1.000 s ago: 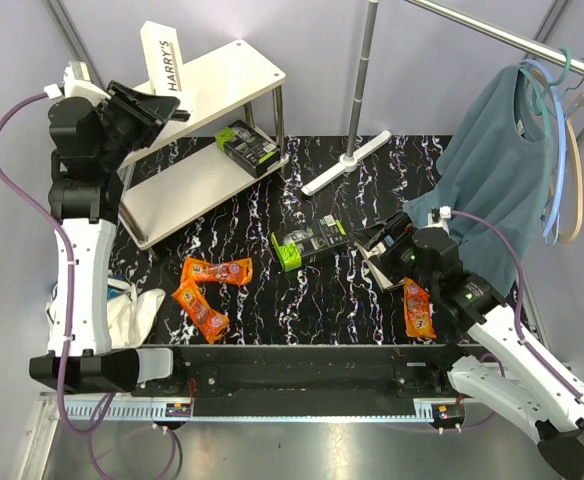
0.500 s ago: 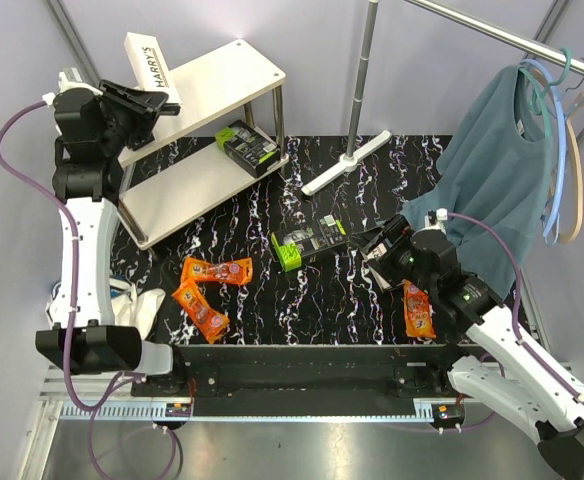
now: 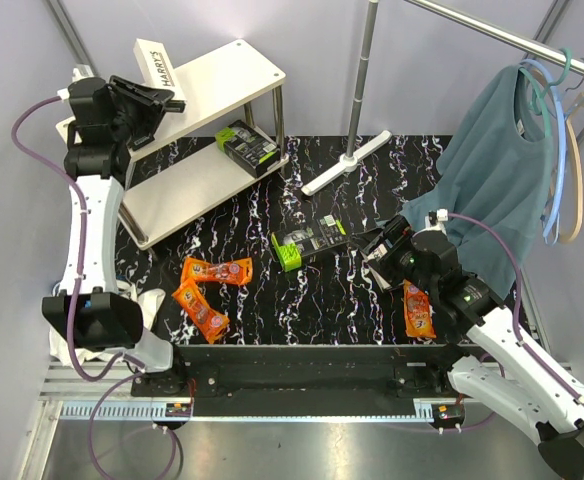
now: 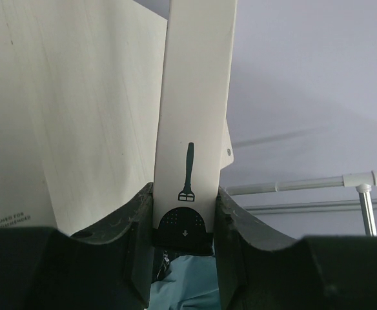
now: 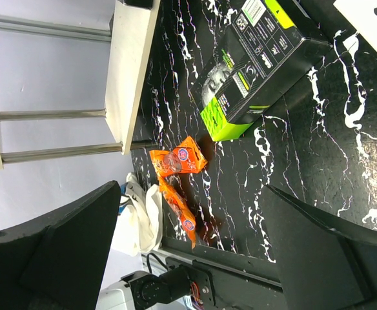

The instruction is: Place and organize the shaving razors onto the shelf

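Observation:
My left gripper [image 3: 162, 97] is shut on the black end of a white HARRY'S razor box [image 3: 154, 62], held tilted above the middle of the shelf's top board [image 3: 234, 72]. In the left wrist view the box [image 4: 195, 97] stands pinched between the gripper's [image 4: 184, 223] jaws. A black-and-green pack [image 3: 247, 143] lies on the lower board [image 3: 177, 190]. Another black-and-green pack [image 3: 307, 243] lies mid-table, with my right gripper [image 3: 372, 246] open just to its right. Two orange packets [image 3: 217, 270] [image 3: 200, 308] lie front left, a third [image 3: 418, 308] by the right arm. The right wrist view shows the pack [image 5: 253, 64], the packets [image 5: 179, 158] and the open gripper [image 5: 195, 252].
A white T-shaped rack foot [image 3: 347, 165] and its pole [image 3: 365, 70] stand at the back middle. A teal garment [image 3: 502, 170] hangs from the rail on the right. A white cloth [image 3: 132, 305] lies off the table's left edge. A white box corner [image 5: 372, 19] shows near my right gripper.
My left arm has swung the HARRY'S box down toward the middle of the top board. The right gripper has edged slightly left toward the pack.

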Motion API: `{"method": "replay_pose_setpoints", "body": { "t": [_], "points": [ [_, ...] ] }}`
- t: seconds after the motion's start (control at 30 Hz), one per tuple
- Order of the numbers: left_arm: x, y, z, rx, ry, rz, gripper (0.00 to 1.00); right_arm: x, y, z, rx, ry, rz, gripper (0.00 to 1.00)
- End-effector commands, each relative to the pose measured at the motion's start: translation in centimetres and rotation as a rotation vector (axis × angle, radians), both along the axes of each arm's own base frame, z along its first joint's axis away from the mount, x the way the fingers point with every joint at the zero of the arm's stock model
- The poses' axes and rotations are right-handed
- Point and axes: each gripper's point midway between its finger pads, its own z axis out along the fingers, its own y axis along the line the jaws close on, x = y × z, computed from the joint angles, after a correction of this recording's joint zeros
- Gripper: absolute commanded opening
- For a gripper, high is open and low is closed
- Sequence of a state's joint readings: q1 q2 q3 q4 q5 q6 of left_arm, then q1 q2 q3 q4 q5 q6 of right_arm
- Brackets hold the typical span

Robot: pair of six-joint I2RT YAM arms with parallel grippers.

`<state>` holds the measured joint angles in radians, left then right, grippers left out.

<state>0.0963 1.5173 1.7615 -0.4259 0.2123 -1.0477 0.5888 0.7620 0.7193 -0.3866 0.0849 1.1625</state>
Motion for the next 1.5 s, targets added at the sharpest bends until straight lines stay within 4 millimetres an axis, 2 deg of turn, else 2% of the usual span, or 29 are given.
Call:
{"method": "replay_pose_setpoints", "body": {
  "t": [0.0, 0.03, 0.23, 0.4, 0.6, 0.77, 0.8, 0.83, 0.97, 1.17, 1.3, 1.33, 1.47],
  "points": [
    [1.1, -0.7, 3.7, 0.031, -0.119, -0.014, 0.24, 0.1, 0.1, 0.8, 0.003, -0.040, 0.013, 1.00],
    [1.2, -1.1, 4.3, 0.035, -0.132, -0.020, 0.25, 0.1, 0.1, 0.7, 0.001, -0.037, 0.015, 1.00],
    [2.2, -1.5, 4.0, 0.047, -0.121, -0.010, 0.27, -0.1, 0.0, 0.8, -0.002, -0.039, 0.016, 1.00],
    [2.9, -1.5, 2.8, 0.057, -0.095, -0.002, 0.30, -0.1, 0.0, 0.7, -0.004, -0.038, 0.018, 1.00],
    [4.0, -2.1, 1.4, 0.049, -0.061, 0.013, 0.39, -0.1, 0.0, 0.8, -0.003, -0.043, 0.019, 1.00],
    [5.3, -2.4, 0.9, 0.048, -0.052, 0.009, 0.42, -0.3, -0.1, 0.7, -0.006, -0.045, 0.021, 1.00],
    [5.4, -2.3, 1.1, 0.045, -0.055, 0.011, 0.43, -0.3, -0.1, 0.8, -0.007, -0.045, 0.019, 1.00],
    [5.4, -3.4, 0.8, 0.047, -0.051, -0.006, 0.44, -0.3, -0.1, 0.9, -0.005, -0.047, 0.021, 1.00],
    [5.5, -3.3, 0.3, 0.049, -0.038, 0.010, 0.48, -0.3, -0.2, 0.8, -0.010, -0.047, 0.025, 1.00],
    [5.3, -4.1, -0.4, 0.056, -0.024, -0.010, 0.61, -0.4, -0.2, 0.9, -0.012, -0.050, 0.024, 1.00],
    [4.4, -4.1, -0.7, 0.068, -0.001, -0.005, 0.79, -0.4, -0.2, 1.0, -0.011, -0.054, 0.024, 1.00],
    [4.3, -4.0, -0.5, 0.074, -0.001, -0.001, 0.86, -0.4, -0.3, 0.9, -0.012, -0.051, 0.023, 1.00],
    [4.0, -4.6, 0.8, 0.136, -0.029, -0.044, 0.91, -0.4, -0.3, 0.9, -0.014, -0.053, 0.019, 1.00]
  ]
}}
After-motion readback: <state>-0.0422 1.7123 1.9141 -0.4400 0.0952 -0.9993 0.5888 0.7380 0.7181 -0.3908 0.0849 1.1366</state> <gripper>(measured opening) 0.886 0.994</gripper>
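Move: The free spot on the top shelf for the Harry's box, which the left hand still holds by its near end, is centred about 12 cm ahead of that hand, 3 cm right and 5 cm lower. The white box already placed there lies roughly 5 cm ahead, 9 cm left and 5 cm down. The black-green razor box on the lower shelf is some 10 cm ahead, 12 cm right and 27 cm below. From the right hand, the free spot is about 33 cm ahead, 33 cm left and 16 cm higher. The Harry's box, long side pointing away from the robot, is carried about 5 cm forward and 4 cm to the right by the left hand, sinking some 3.5 cm in two short stages with a pause between, down onto the top shelf board. The fingers start to ease as the hand sinks, then spread wide and let go of the near end; the hand lifts and draws back very slightly. ##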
